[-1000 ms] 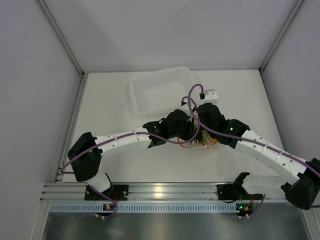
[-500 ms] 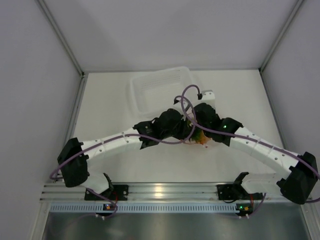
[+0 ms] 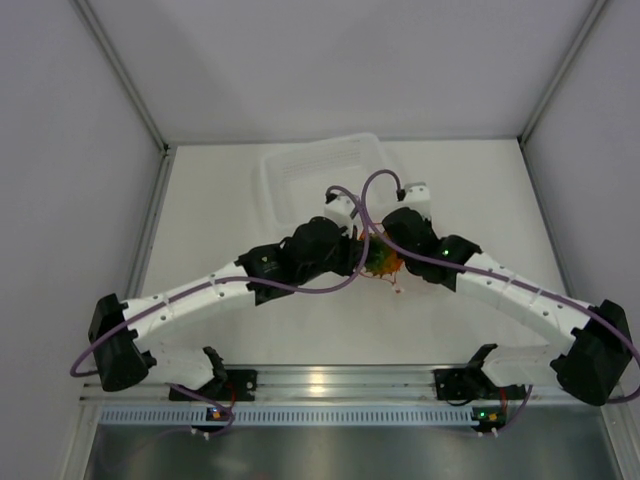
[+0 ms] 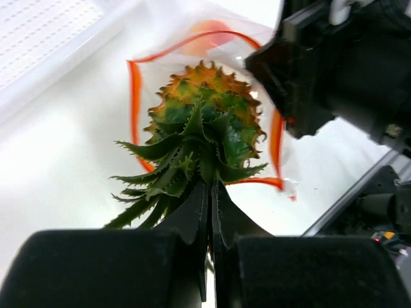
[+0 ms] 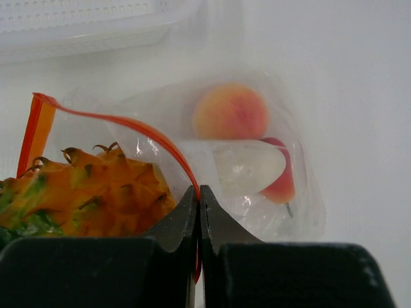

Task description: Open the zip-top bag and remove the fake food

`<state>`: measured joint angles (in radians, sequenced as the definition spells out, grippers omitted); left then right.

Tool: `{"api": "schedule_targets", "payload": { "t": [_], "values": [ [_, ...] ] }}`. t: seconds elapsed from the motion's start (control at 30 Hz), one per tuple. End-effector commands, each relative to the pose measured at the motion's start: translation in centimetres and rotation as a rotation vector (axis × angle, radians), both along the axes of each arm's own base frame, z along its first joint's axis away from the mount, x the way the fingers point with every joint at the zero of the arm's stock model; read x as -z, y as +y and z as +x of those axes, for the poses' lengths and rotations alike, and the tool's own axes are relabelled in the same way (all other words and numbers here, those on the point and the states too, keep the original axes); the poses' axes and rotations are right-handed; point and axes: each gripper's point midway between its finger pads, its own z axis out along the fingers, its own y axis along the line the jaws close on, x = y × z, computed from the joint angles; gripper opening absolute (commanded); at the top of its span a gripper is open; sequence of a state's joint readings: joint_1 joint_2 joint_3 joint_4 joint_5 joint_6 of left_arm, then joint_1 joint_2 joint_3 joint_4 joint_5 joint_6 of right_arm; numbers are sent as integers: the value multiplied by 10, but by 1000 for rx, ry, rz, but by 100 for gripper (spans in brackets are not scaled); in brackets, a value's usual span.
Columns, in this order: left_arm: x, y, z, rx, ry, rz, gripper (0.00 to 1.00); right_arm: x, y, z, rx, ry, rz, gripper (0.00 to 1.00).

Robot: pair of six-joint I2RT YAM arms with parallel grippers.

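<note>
The zip-top bag (image 5: 260,208) lies open on the table, its red-orange strip (image 4: 135,106) forming a loop around the mouth. My right gripper (image 5: 198,190) is shut on that strip. My left gripper (image 4: 210,187) is shut on the green leaves of the orange pineapple (image 4: 207,109), which sits in the bag's mouth, leaves pointing out. Deeper in the bag lie a peach-coloured fruit (image 5: 230,112), a white round vegetable (image 5: 249,168) and a small red fruit (image 5: 286,184). From above, the pineapple (image 3: 382,262) shows between the two wrists.
A rigid clear tray (image 3: 318,178) stands just beyond the bag, toward the back of the table. The right arm's black wrist (image 4: 340,70) hangs close over the bag's right side. White walls enclose the table on three sides.
The left arm has pulled away from the right one, which has barely moved, carrying the pineapple up and left. More of the pineapple shows from above than before.
</note>
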<state>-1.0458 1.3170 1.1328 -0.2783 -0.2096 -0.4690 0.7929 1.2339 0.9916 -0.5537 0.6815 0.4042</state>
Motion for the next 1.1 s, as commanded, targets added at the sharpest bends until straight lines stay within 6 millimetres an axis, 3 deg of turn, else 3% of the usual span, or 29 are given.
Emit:
{"api": "schedule_targets", "payload": {
  "t": [0.0,0.23,0.6,0.83,1.07],
  "values": [
    [-34,18,17,-99,-82,-28,0,-7,-13,0,45,-27,23,0],
    [-39,49,37,-230,-88,-26,0,-21,-15,-4,35,-71,116,0],
    [-65,79,49,-300,-120,-92,0,-10,-30,-5,76,-45,63,0],
    [-80,84,57,-274,-84,-221,0,-9,-25,-5,61,-36,81,0],
    [-92,107,69,-373,-99,-276,0,-11,-30,-4,81,-46,66,0]
  ]
}}
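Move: Hanging by its leaves from the left fingers, the pineapple has its body about 4 cm ahead of that hand, 4 cm right and 3 cm below; the bag's mouth is some 3 cm ahead, 5 cm right and 6 cm lower. The white tray's middle is roughly 21 cm ahead, 8 cm left and 17 cm below. From the right hand, the pineapple is level fore and aft, about 6 cm left and 1 cm lower; the peach is 6 cm ahead, 2 cm right, 12 cm below. Drawing the pineapple away from the bag's mouth, the left hand keeps its pinch on the leaves and sweeps about 10 cm left and 6 cm forward towards the tray, rising some 6 cm after a slight dip and swinging counter-clockwise about 20 degrees. Meanwhile the right hand keeps the rim pinched and eases a couple of centimetres right, then holds. ##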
